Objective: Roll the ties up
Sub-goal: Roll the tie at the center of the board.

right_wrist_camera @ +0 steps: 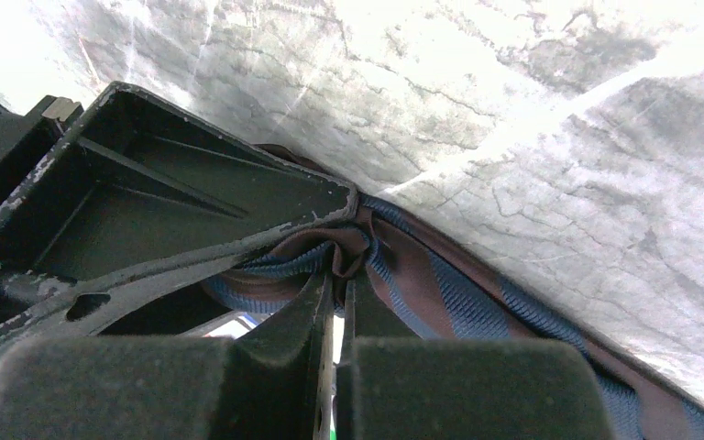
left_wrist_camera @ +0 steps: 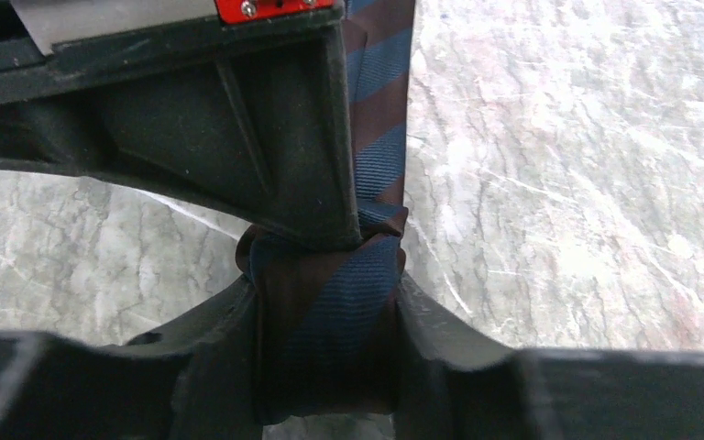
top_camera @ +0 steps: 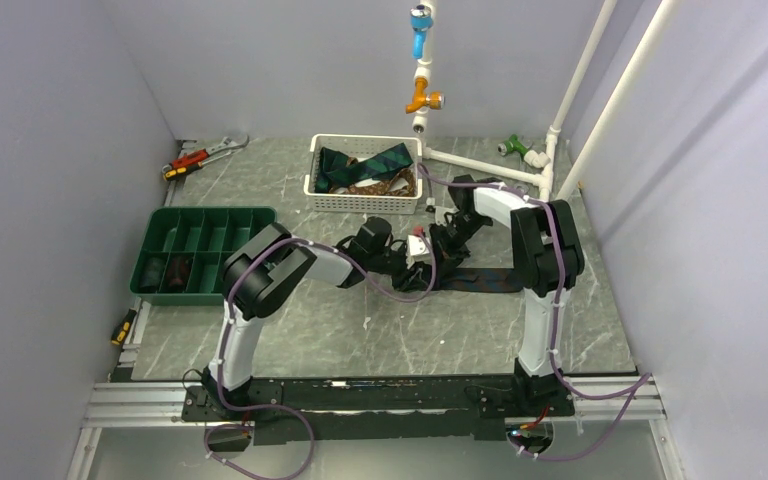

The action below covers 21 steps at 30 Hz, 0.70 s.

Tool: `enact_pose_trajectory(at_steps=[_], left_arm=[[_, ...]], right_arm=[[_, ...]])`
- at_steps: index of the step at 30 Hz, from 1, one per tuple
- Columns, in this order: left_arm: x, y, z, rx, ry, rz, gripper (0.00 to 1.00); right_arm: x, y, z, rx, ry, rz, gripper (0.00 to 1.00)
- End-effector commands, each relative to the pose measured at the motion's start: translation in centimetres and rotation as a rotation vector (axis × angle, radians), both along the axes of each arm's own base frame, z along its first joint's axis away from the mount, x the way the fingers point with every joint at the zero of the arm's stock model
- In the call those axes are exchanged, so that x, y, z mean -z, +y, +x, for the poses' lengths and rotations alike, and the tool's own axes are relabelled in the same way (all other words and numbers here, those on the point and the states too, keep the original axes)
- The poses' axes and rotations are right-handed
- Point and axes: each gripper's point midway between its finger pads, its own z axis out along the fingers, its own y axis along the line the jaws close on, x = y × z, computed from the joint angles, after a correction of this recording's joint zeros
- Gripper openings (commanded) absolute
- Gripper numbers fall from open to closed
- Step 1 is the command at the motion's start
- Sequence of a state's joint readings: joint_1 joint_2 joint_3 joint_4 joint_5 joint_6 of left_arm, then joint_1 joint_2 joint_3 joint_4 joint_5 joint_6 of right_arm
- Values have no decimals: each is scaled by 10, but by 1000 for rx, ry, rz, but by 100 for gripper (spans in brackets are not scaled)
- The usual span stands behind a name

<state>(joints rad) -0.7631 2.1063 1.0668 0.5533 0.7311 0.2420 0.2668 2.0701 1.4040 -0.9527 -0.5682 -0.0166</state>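
Note:
A brown and blue striped tie (left_wrist_camera: 380,110) is partly wound into a small roll (left_wrist_camera: 330,321). My left gripper (left_wrist_camera: 325,286) is shut on that roll, a finger pressed against each side. My right gripper (right_wrist_camera: 337,280) is shut on a fold of the same tie (right_wrist_camera: 477,302) at the roll's core, and its black finger (left_wrist_camera: 275,156) reaches down onto the roll. Seen from above, both grippers (top_camera: 415,262) (top_camera: 430,250) meet mid-table. The unrolled tie (top_camera: 490,280) trails flat to the right. More ties (top_camera: 360,165) lie in the basket.
A white basket (top_camera: 365,202) stands at the back centre. A green divided tray (top_camera: 210,211) at the left holds dark rolls (top_camera: 150,272) in two compartments. A wrench (top_camera: 205,152), a screwdriver (top_camera: 123,327) and white pipes (top_camera: 480,165) lie around the edges.

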Motion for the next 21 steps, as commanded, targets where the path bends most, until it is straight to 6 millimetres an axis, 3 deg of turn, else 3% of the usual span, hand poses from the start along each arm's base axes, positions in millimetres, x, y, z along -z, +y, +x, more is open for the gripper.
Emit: enact_pose_trajectory(at_steps=[1, 6, 10, 15, 21], left_arm=[[54, 42, 0, -104, 8, 257, 27], [68, 70, -8, -103, -1, 397, 20], [73, 81, -14, -117, 14, 439, 20], [75, 82, -16, -112, 32, 460, 23], [78, 80, -16, -87, 38, 472, 25]], right_arm=[[55, 2, 20, -92, -110, -106, 0], [10, 6, 30, -60, -118, 23, 26], [-24, 11, 20, -63, -112, 127, 46], [-53, 28, 11, -37, -119, 252, 49], [-52, 49, 8, -57, -82, 308, 50]])
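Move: In the left fingers sits the rolled part of the tie, right at the hand point, with the flat tail lying to the right, its middle about 10 cm away and a couple of cm lower. From the right hand, whose shut fingertips are on the roll's edge, the roll is about 2 cm to the left and the tail's middle some 8 cm to the right. The white basket stands about 22 cm ahead and 14 cm left of the left hand. Opening from shut to about half wide, the right fingers release the fold at the roll's right edge; the hand then rises about 3 cm and shifts 2 cm left above the roll, tilting about 10 degrees. The left hand keeps its grip on the roll, draws it some 2 cm left and tips about 10 degrees, its left side rising, then holds there. ##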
